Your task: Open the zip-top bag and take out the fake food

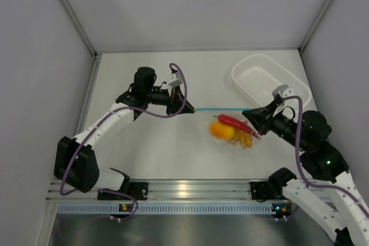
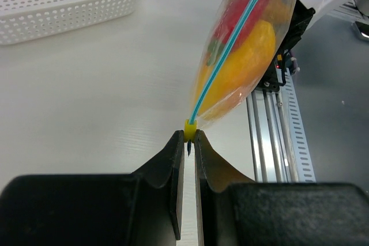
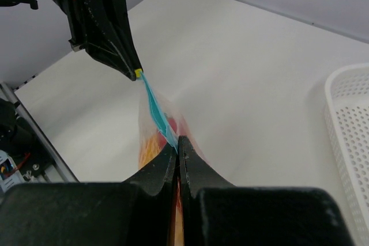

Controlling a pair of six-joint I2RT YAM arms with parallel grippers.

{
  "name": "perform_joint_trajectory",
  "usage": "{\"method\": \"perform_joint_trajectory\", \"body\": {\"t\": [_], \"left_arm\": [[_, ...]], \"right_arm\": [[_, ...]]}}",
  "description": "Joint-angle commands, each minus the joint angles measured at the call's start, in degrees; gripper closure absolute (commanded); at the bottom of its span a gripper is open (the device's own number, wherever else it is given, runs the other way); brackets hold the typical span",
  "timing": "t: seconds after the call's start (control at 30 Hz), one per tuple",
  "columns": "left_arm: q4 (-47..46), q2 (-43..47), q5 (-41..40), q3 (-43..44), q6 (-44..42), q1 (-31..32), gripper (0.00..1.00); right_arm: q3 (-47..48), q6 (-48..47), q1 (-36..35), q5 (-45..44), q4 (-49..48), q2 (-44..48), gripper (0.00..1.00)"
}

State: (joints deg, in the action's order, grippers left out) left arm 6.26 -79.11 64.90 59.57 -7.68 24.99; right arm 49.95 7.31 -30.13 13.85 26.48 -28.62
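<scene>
The zip-top bag [image 1: 233,133] hangs above the table between my two grippers, its light blue zip strip [image 1: 219,109] stretched taut from one to the other. My left gripper [image 1: 190,108] [image 2: 189,136] is shut on the small yellow slider [image 2: 189,128] at the strip's left end. My right gripper [image 1: 249,114] [image 3: 177,142] is shut on the bag's top edge at the right end of the blue strip [image 3: 155,108]. The fake food is inside the bag: a red chili [image 1: 232,121], an orange chunk [image 1: 221,131] and a yellow-orange piece [image 2: 245,67].
A white perforated basket [image 1: 237,84] [image 2: 69,10] stands at the back right, just behind the right gripper. An aluminium rail [image 1: 184,191] runs along the near edge. Grey walls enclose the table on the left, back and right.
</scene>
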Motion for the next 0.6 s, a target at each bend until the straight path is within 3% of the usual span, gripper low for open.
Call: {"method": "perform_joint_trajectory", "body": {"t": [0.0,0.03,0.1,0.2,0.57], "left_arm": [[0.95,0.71,0.22,-0.07,-0.32,-1.79,0.93],[1.03,0.89,0.48,0.1,0.21,-1.62,0.88],[1.03,1.85,0.58,1.33,0.74,-1.18,0.69],[1.03,2.73,-0.83,3.09,1.09,0.14,0.54],[0.94,-0.25,-7.34,11.79,1.88,8.14,0.51]], "right_arm": [[2.88,0.25,-0.37,1.52,-3.27,0.76,1.0],[2.52,0.25,-0.46,2.06,-3.89,0.76,1.0],[1.38,0.07,-0.46,4.42,-4.68,0.94,1.0],[0.15,-0.72,-0.28,8.37,-5.91,0.85,1.0],[-0.47,-3.79,-0.46,15.16,-4.51,-0.29,1.0]]}}
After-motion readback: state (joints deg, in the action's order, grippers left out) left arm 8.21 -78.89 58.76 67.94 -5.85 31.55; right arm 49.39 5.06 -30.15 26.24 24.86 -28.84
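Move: The zip-top bag hangs between both hands. Its yellow zip end is already in the left fingers, with the middle of the mouth about 9 cm to that hand's right, 3 cm back and 4 cm higher. The red chilli sits some 13 cm right, 4 cm back and 4 cm below the left hand. From the right hand, holding the other end, the yellow end lies about 17 cm left, 6 cm ahead and 7 cm lower. The zip's yellow end comes free as the left fingers open to about half; that hand stays put at first, then rises about 5 cm while shifting some 3 cm to the right, above the loose end. The right hand keeps its pinch on the other end and carries it about 2.5 cm back and as far left, turning some 15 degrees counter-clockwise. ##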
